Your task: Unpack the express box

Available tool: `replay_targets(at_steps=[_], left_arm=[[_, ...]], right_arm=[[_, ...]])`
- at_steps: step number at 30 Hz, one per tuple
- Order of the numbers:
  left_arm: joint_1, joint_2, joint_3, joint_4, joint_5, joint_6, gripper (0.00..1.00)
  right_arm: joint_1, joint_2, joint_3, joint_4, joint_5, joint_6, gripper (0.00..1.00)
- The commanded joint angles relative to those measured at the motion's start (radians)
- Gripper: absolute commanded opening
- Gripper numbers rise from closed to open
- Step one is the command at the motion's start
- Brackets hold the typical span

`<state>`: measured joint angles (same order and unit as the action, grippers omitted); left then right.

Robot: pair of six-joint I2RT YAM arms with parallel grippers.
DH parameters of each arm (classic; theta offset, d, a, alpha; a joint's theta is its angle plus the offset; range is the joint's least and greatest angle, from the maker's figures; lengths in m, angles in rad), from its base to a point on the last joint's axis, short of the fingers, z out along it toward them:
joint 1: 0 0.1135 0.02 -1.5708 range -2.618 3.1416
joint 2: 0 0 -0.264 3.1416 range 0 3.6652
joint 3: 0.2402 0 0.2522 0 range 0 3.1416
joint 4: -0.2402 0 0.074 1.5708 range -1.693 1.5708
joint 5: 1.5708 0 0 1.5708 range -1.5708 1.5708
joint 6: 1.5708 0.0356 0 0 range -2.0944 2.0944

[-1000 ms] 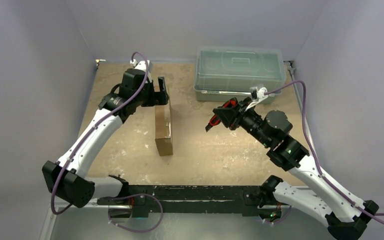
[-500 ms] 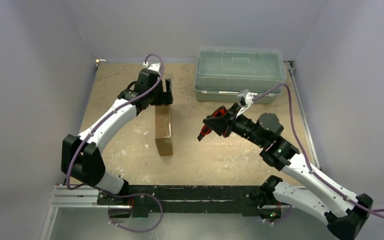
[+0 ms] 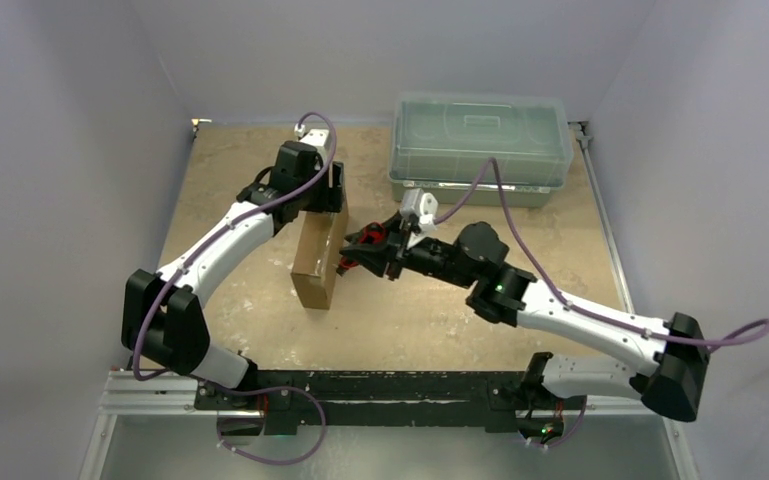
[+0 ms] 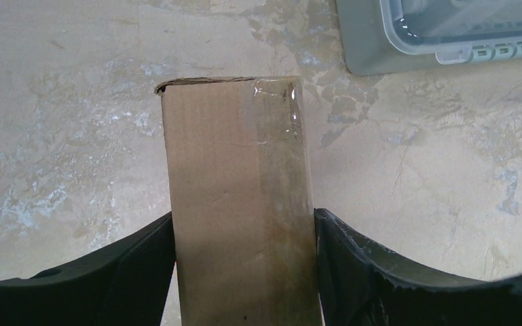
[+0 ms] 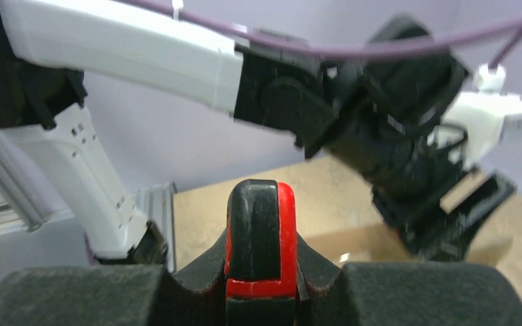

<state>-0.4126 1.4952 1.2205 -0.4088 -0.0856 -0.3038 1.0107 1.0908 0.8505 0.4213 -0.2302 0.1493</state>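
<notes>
The express box, brown cardboard, stands on a narrow side on the table, left of centre. My left gripper is at its far end. In the left wrist view both black fingers press against the box from either side, and clear tape runs along its upper face. My right gripper is shut on a red and black tool. The tool's tip is in the air just right of the box, higher than the box's top.
A translucent grey-green lidded plastic bin stands at the back right; its corner shows in the left wrist view. Grey walls close in the beige table on three sides. The arms' base rail runs along the near edge.
My left gripper's fingers have closed in onto the box. The box's near end has shifted left. My right arm has swung left, carrying the tool from mid-table up to the box.
</notes>
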Motion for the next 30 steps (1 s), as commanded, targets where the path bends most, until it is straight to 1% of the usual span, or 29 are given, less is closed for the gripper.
replay_targets(at_steps=[1, 4, 6, 9, 16, 22, 30], left_arm=[[0.004, -0.027, -0.033, -0.005, 0.022, 0.039, 0.66], [0.004, -0.020, -0.029, -0.010, 0.048, 0.035, 0.67], [0.005, -0.024, -0.030, -0.010, 0.068, 0.034, 0.67], [0.005, -0.034, -0.039, -0.007, 0.073, 0.037, 0.67], [0.009, -0.039, -0.037, -0.007, 0.081, 0.038, 0.67], [0.011, -0.040, -0.041, 0.000, 0.118, 0.038, 0.67], [0.012, -0.037, -0.040, 0.001, 0.126, 0.040, 0.67]], right_arm=[[0.076, 0.117, 0.141, 0.202, 0.068, -0.138, 0.00], [0.140, 0.177, 0.156, 0.281, 0.134, -0.212, 0.00], [0.144, 0.213, 0.169, 0.318, 0.111, -0.228, 0.00], [0.147, 0.267, 0.213, 0.306, 0.069, -0.243, 0.00], [0.149, 0.339, 0.247, 0.298, 0.006, -0.258, 0.00], [0.151, 0.372, 0.260, 0.294, -0.006, -0.284, 0.00], [0.150, 0.398, 0.273, 0.254, -0.006, -0.302, 0.00]])
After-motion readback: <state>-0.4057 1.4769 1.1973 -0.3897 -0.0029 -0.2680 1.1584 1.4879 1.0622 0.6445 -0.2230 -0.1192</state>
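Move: The right hand already holds the knife; the express box's middle lies about 14 cm ahead of it, 10 cm to its left and 20 cm below. The left hand already grips the box, whose middle is roughly 6 cm back from it, 1 cm left and 4 cm below. The green plastic case stands some 33 cm ahead of the right hand, 27 cm to its right and 20 cm below. Left hand still gripping the box, the right carries the knife some 10 cm left towards the box's near end. ##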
